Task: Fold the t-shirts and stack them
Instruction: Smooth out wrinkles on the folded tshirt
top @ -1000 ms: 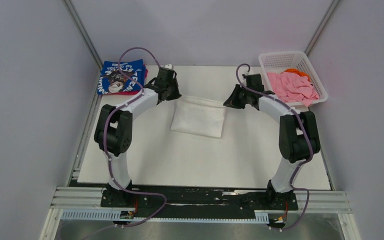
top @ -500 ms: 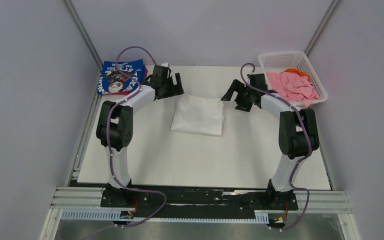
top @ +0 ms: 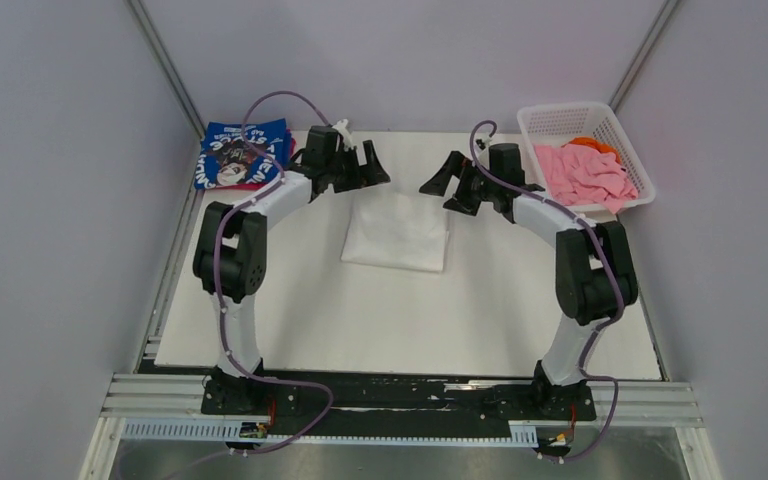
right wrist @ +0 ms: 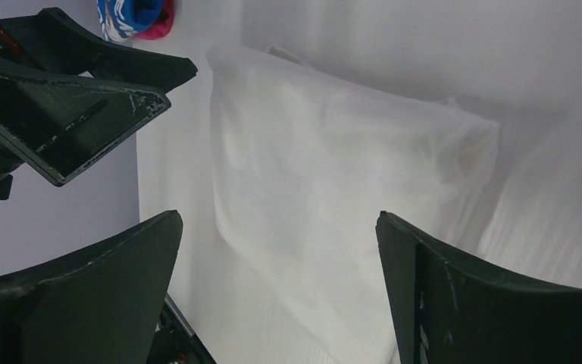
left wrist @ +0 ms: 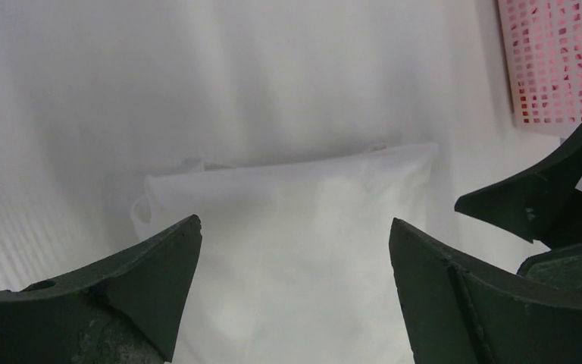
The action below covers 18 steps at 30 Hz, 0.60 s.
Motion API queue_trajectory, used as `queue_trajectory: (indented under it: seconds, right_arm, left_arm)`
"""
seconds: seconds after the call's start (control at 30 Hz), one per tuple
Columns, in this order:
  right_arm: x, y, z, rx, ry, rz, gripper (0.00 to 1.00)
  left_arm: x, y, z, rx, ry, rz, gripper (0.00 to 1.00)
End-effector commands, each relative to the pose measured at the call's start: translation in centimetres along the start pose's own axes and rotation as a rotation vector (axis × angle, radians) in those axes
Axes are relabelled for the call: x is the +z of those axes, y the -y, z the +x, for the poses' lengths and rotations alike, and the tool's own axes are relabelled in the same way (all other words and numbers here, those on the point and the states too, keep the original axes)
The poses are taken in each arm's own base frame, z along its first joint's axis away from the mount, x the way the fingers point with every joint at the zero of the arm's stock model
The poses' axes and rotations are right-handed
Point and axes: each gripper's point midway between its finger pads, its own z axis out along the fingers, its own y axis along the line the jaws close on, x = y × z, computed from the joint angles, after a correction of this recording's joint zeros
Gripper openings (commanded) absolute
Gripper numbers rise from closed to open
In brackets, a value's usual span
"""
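A folded white t-shirt (top: pixel 397 232) lies flat on the table's far middle, plain side up; it also fills the left wrist view (left wrist: pixel 295 258) and the right wrist view (right wrist: pixel 333 174). My left gripper (top: pixel 372 168) hovers open over its far left corner, jaws wide with nothing between them (left wrist: pixel 295 227). My right gripper (top: pixel 440 188) hovers open over the far right corner, likewise holding nothing (right wrist: pixel 279 216). A folded royal-blue t-shirt (top: pixel 242 153) with white lettering sits at the far left on a pink one (top: pixel 260 185). Crumpled pink (top: pixel 585 172) and orange (top: pixel 592 142) t-shirts lie in the basket.
The white lattice basket (top: pixel 560 112) stands at the far right corner, its wall also in the left wrist view (left wrist: pixel 549 61). The two grippers' fingers are close to each other above the white shirt. Grey walls enclose the table on both sides and behind.
Both grippers were shut at the white shirt's far corners a second ago; they have opened, let go, and lifted inward. The shirt has settled flat.
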Motion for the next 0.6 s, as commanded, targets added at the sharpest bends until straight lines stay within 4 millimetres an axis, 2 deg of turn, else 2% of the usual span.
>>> queue_trajectory:
  seconds: [0.0, 0.07, 0.17, 0.27, 0.37, 0.47, 0.5, 0.57]
  right_arm:
    - [3.1, -0.7, -3.0, 0.025, 0.031, -0.081, 1.0]
    - [4.9, 1.1, -3.1, 0.073, 0.018, -0.051, 1.0]
    - [6.5, 3.9, -2.7, 0.132, 0.02, 0.017, 1.0]
    - [7.2, 6.9, -1.1, 0.188, -0.008, 0.077, 1.0]
    - [7.2, 8.6, 1.0, 0.224, -0.045, 0.115, 1.0]
    - [6.6, 9.4, 2.5, 0.226, -0.063, 0.129, 1.0]
    - [6.3, 9.2, 2.8, 0.216, -0.064, 0.121, 1.0]
    - [5.1, 7.6, 2.3, 0.172, -0.049, 0.083, 1.0]
  left_arm:
    - [3.6, -0.2, 0.3, -0.003, -0.067, 0.044, 1.0]
    - [4.8, -1.4, 1.1, -0.016, -0.094, 0.01, 1.0]
    - [6.3, -3.2, 2.1, -0.03, -0.122, -0.036, 1.0]
    - [7.0, -4.9, 3.7, -0.048, -0.174, -0.091, 1.0]
    - [6.8, -5.8, 5.7, -0.075, -0.217, -0.105, 1.0]
    - [5.7, -5.7, 7.6, -0.109, -0.243, -0.089, 1.0]
    - [5.4, -5.6, 7.8, -0.113, -0.243, -0.085, 1.0]
    - [4.0, -4.6, 8.0, -0.107, -0.235, -0.053, 1.0]
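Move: The folded white t-shirt's middle lies about 7 cm to the left gripper's right, some 6 cm back and 9 cm below. From the right gripper it is about 7 cm left, 3 cm back and 9 cm down. The blue folded stack stands some 27 cm left of the left gripper, 16 cm farther out and 8 cm lower; the white basket is about 33 cm right of the right gripper, 15 cm farther out and 5 cm lower. Bring both wide-open grippers down together about 8 cm onto the far part of the folded t-shirt, the left by its far left corner, the right by its far right one. Reach forward as they sink, the right some 4 cm, the left only a little, tip both nearly 10 degrees more steeply down, and rest the fingertips on the cloth without closing. ##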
